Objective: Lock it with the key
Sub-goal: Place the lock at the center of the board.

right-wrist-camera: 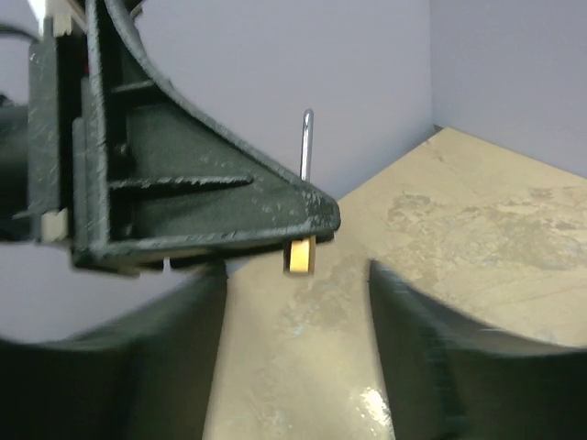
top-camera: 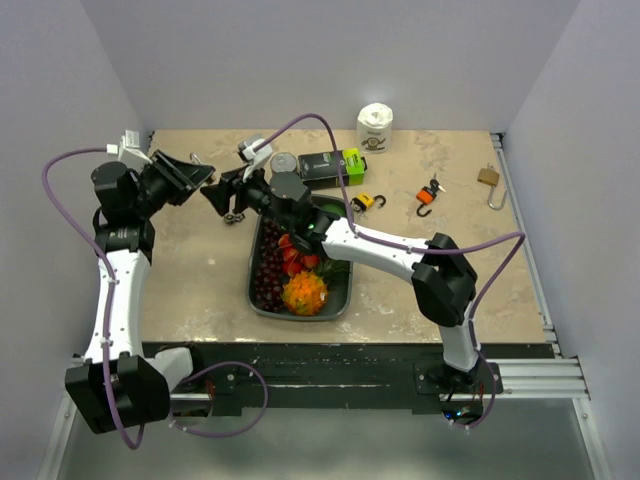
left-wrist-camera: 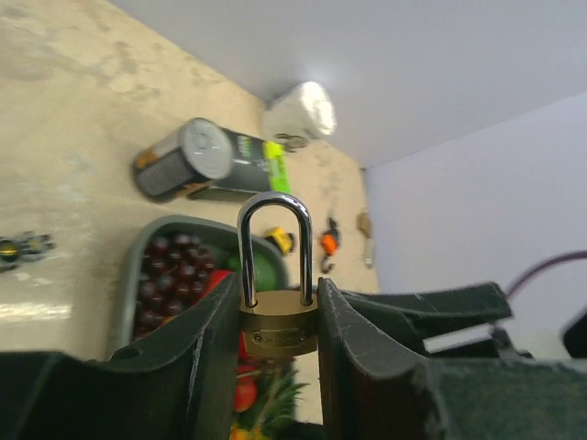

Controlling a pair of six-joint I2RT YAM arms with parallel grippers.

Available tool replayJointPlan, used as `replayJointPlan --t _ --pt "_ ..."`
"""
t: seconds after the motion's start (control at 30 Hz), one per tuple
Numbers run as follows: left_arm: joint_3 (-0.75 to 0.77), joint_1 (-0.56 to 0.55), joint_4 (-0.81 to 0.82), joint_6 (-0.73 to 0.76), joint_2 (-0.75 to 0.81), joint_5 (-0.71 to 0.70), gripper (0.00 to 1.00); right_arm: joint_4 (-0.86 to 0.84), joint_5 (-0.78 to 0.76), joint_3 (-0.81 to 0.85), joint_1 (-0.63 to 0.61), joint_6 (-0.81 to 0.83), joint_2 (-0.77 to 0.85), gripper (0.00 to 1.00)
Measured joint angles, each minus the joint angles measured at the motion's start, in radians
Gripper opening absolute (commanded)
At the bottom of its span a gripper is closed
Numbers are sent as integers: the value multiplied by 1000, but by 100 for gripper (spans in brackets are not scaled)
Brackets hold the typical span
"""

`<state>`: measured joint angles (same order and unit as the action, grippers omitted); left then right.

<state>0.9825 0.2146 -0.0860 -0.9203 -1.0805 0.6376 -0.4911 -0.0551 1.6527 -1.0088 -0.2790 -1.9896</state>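
A brass padlock [left-wrist-camera: 278,321] with a closed silver shackle stands upright between the fingers of my left gripper [left-wrist-camera: 278,302], which is shut on its body. In the top view the left gripper [top-camera: 203,176] is raised over the table's back left. My right gripper [top-camera: 216,193] meets it tip to tip. In the right wrist view the right gripper [right-wrist-camera: 295,284] is open with nothing between its fingers, and the padlock [right-wrist-camera: 300,256] peeks out just beyond them, under the left finger. A small metal thing that looks like the key [top-camera: 235,216] lies on the table below both grippers, left of the tray.
A grey tray [top-camera: 258,290] of fruit sits mid-table under the right arm. Behind it are a can [top-camera: 285,163], a black and green box [top-camera: 330,163] and a white roll [top-camera: 375,125]. Yellow [top-camera: 362,202], orange [top-camera: 428,195] and brass [top-camera: 489,180] padlocks lie at the right.
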Motion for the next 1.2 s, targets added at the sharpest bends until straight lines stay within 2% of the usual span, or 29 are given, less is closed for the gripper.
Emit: replayJointPlan --t 0.07,0.23,0.37,0.47,0.73,0.93,1.2 --pt "51 13 -65 82 -39 -29 0 8 9 -24 2 17 16 86" --pt "200 34 -215 384 -211 -129 0 74 52 -197 35 57 151 99" --pt "230 34 -334 595 -365 -237 0 135 85 -320 111 103 285 99" --pt "234 34 -400 695 -484 -305 0 196 103 -358 182 116 359 99" --pt "391 11 -493 813 -778 -420 0 336 127 -431 358 112 443 99" --pt "470 -68 -502 835 -888 -470 0 415 126 -489 412 114 492 99" --pt "499 -185 -511 825 -966 -497 0 431 117 -496 442 116 513 99"
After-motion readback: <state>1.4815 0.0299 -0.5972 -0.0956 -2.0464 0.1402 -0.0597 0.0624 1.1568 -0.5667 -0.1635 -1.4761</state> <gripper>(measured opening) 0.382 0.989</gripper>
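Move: The left hand already holds the lock high in the air; its spot on the tabletop is about 9 cm ahead, 4 cm left and 30 cm below. The key with its charm lies about 5 cm right of that spot. From the left hand, the fruit tray's middle is some 17 cm right and 2 cm back, the can 13 cm right and 16 cm ahead. From the right hand, the spot is about 12 cm ahead, 8 cm left and 30 cm down. The left hand, keeping its pinch on the lock, swings out forward and left and then drops fast, about 30 cm in all, its wrist rolling and tipping some 60 degrees until the fingers point down, and over the last stretch slides back right towards the key to bring the lock in beside it. Meanwhile the right hand, its fingers already parting, opens fully and draws away to the right by roughly 26 cm across the far end of the fruit tray, sinking a little. ##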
